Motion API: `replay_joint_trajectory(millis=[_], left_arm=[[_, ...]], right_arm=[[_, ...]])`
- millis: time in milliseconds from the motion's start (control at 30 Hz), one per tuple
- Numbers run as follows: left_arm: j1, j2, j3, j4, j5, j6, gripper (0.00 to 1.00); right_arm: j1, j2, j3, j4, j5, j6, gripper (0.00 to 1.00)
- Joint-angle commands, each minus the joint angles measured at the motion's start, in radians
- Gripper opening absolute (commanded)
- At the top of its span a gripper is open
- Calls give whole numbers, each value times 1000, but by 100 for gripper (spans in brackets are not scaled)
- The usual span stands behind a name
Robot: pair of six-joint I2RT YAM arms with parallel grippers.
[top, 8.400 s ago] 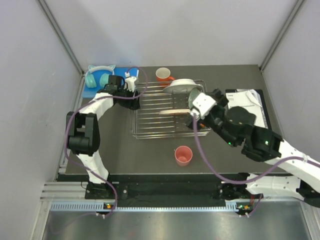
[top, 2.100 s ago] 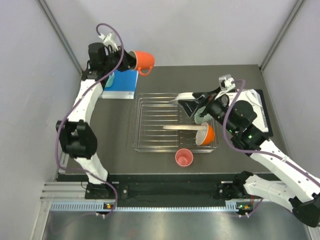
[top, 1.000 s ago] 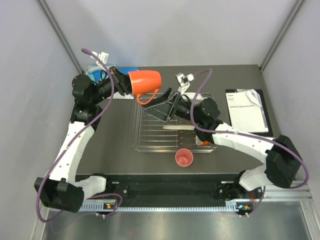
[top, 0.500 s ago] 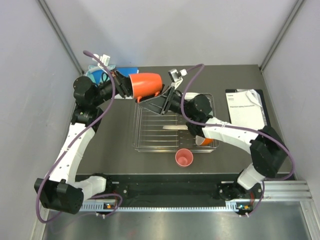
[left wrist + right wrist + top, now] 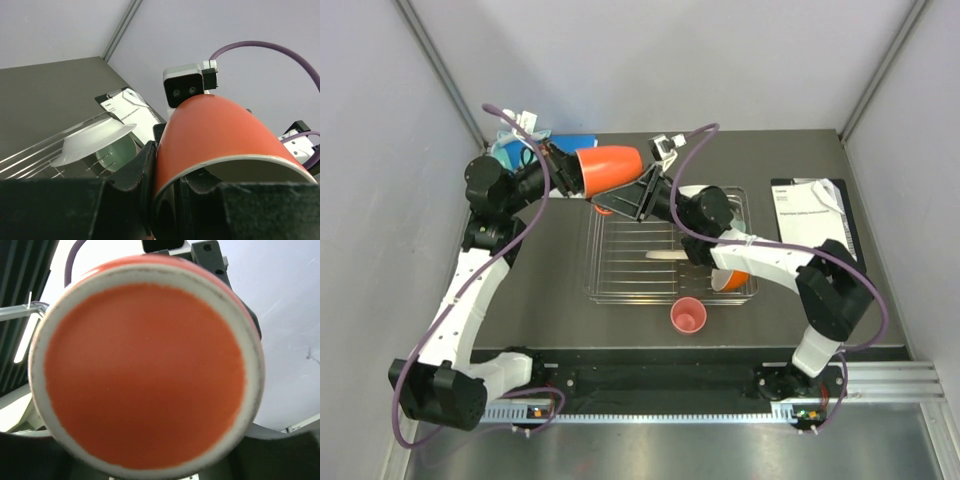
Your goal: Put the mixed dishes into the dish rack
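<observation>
My left gripper (image 5: 575, 175) is shut on the rim of the orange mug (image 5: 612, 168), one finger (image 5: 142, 167) outside the wall and one inside. It holds the mug on its side in the air over the far left corner of the dish rack (image 5: 620, 270). My right gripper (image 5: 632, 193) is open, its jaws spread on either side of the mug's base (image 5: 145, 370). In the rack are the orange bowl (image 5: 732, 279), the sprig plate (image 5: 665, 255), the white plate (image 5: 92, 141) and the mint-green bowl (image 5: 114, 152). The pink cup (image 5: 687, 315) stands on the table in front of the rack.
A black clipboard with white paper (image 5: 810, 215) lies right of the rack. Teal headphones (image 5: 503, 150) and a blue flat object (image 5: 575, 140) sit at the far left corner. Grey walls close in the table on three sides.
The right gripper has reached left and up to the mug's base, jaws spread. The left arm has lowered the mug slightly and turned it level over the rack corner.
</observation>
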Motion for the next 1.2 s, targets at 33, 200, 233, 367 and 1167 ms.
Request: replay_joint_trajectory(millis=[33,200,233,367,1167], left_arm=[[-9,-53,-31,82,46,42,0],[-11,-93,-87,11,46,143,0],[-9,-98,-100,10,46,149,0],[-11,-121,-155,-8,57,169,0],[17,-334,-197,-310,-37,364,99]], right_arm=[[-10,-4,66,140,14,33,40],[-31,-33,23,154,20,32,6],[-33,-38,19,155,22,32,0],[-48,-52,19,157,14,32,0],[-97,-320,138,-721,165,-682,0]])
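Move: The left gripper already holds the orange mug by its rim in mid-air, the mug's middle about 4 cm to its right, 1 cm ahead and 2 cm above. From the right gripper, open just behind the mug, that middle lies roughly 4 cm ahead, 1 cm left and 2 cm up. The dish rack's middle is some 7 cm ahead of the right gripper, 10 cm right and 33 cm below; the white bowl standing in it is about 19 cm ahead, 15 cm right and 28 cm below. Shut the right fingers on the mug's handle while the left keeps the rim, then lower both hands together about 4 cm. Now open the left gripper wide to free the rim and ease it back and to the left, about 2 cm clear. Keep the right pinch, draw it slightly to the right and tip its upward-slanting fingers down some 20 degrees. ##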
